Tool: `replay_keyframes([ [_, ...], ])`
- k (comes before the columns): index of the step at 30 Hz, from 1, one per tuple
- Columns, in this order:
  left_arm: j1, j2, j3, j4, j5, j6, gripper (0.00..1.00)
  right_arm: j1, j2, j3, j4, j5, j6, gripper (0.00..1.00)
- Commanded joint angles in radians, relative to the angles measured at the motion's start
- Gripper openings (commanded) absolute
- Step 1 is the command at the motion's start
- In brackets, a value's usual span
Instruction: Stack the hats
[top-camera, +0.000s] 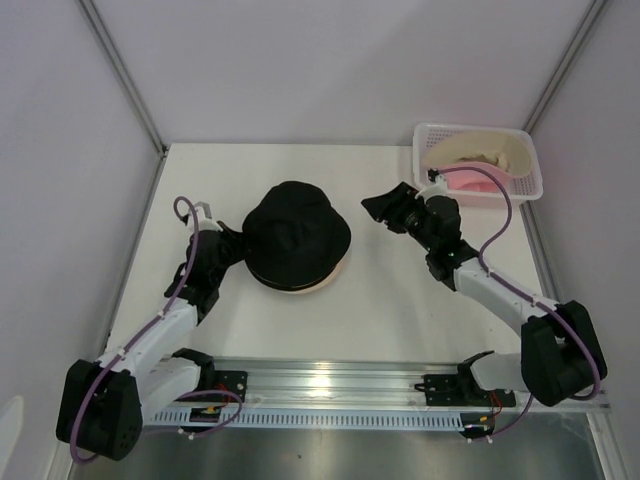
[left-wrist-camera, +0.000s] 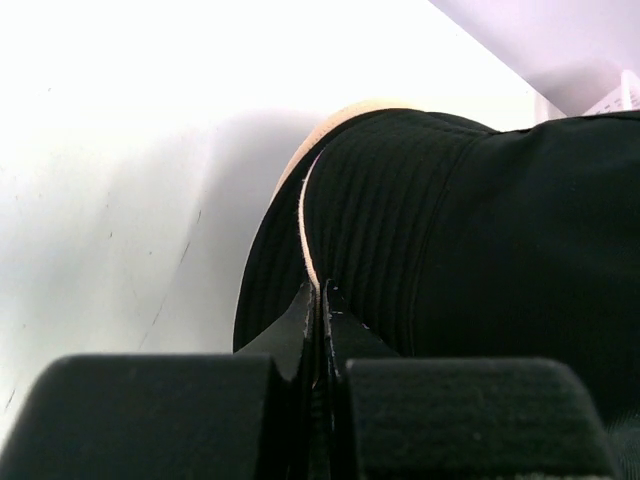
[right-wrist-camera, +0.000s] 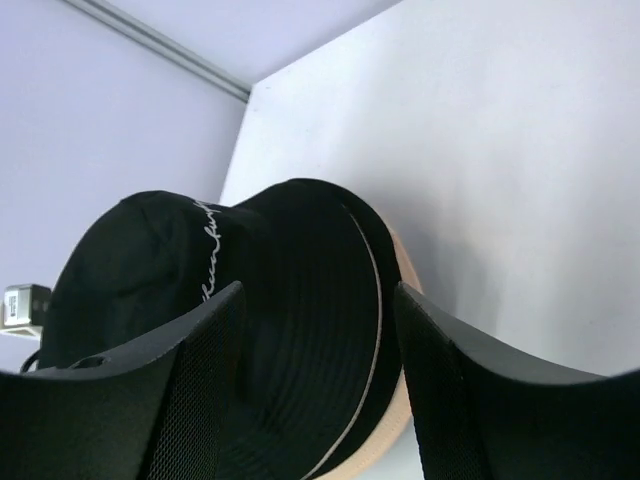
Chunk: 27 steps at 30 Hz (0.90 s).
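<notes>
A black bucket hat (top-camera: 297, 238) with white script lies on top of a pile in the middle of the table; a tan brim (top-camera: 318, 287) shows beneath it. My left gripper (top-camera: 233, 250) is shut on the black hat's left brim; in the left wrist view the fingertips (left-wrist-camera: 305, 318) pinch the brim (left-wrist-camera: 380, 240) at its pale piping. My right gripper (top-camera: 386, 208) is open and empty, just right of the pile and apart from it; the right wrist view shows the black hat (right-wrist-camera: 290, 300) between its spread fingers (right-wrist-camera: 205, 350). A pink hat (top-camera: 470, 183) lies in the basket.
The white lattice basket (top-camera: 430, 132) stands at the back right corner, with a cream fabric piece (top-camera: 485, 148) over the pink hat. Grey walls close in the table on the left, back and right. A metal rail (top-camera: 330, 385) runs along the near edge.
</notes>
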Motion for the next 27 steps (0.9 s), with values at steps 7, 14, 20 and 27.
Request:
replay_keyframes([
  [7, 0.012, 0.026, 0.057, 0.062, 0.023, 0.036, 0.01, 0.004, 0.2, -0.026, 0.245, -0.192, 0.268, 0.65],
  [14, 0.012, -0.002, 0.034, 0.039, 0.028, 0.035, 0.01, 0.03, 0.284, -0.083, 0.418, -0.21, 0.382, 0.62],
  [20, 0.012, -0.017, 0.03, 0.042, 0.022, 0.042, 0.01, 0.058, 0.359, -0.061, 0.463, -0.23, 0.411, 0.55],
  [27, 0.012, -0.011, 0.034, 0.031, 0.028, 0.029, 0.01, 0.061, 0.396, -0.052, 0.477, -0.24, 0.414, 0.12],
])
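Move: The right brim of the top black hat, the spot for the right fingers, lies about 7 cm left of the right hand, 1 cm back and 9 cm below. The hat's middle is some 19 cm left, 1 cm back and 8 cm below. The tan hat under it sits 18 cm left, 3 cm back and 13 cm below. From the left hand, already pinching the left brim, the right brim lies about 24 cm right, 2 cm ahead and roughly level. Lower the open right gripper about 9 cm while carrying it some 7 cm left to the top black hat's right brim, tipping the fingers down and rolling the hand's left side up, nearly 20 degrees each; close on the brim in the last stretch. Keep the left fingers shut on the left brim, lifting only about 1 cm. ##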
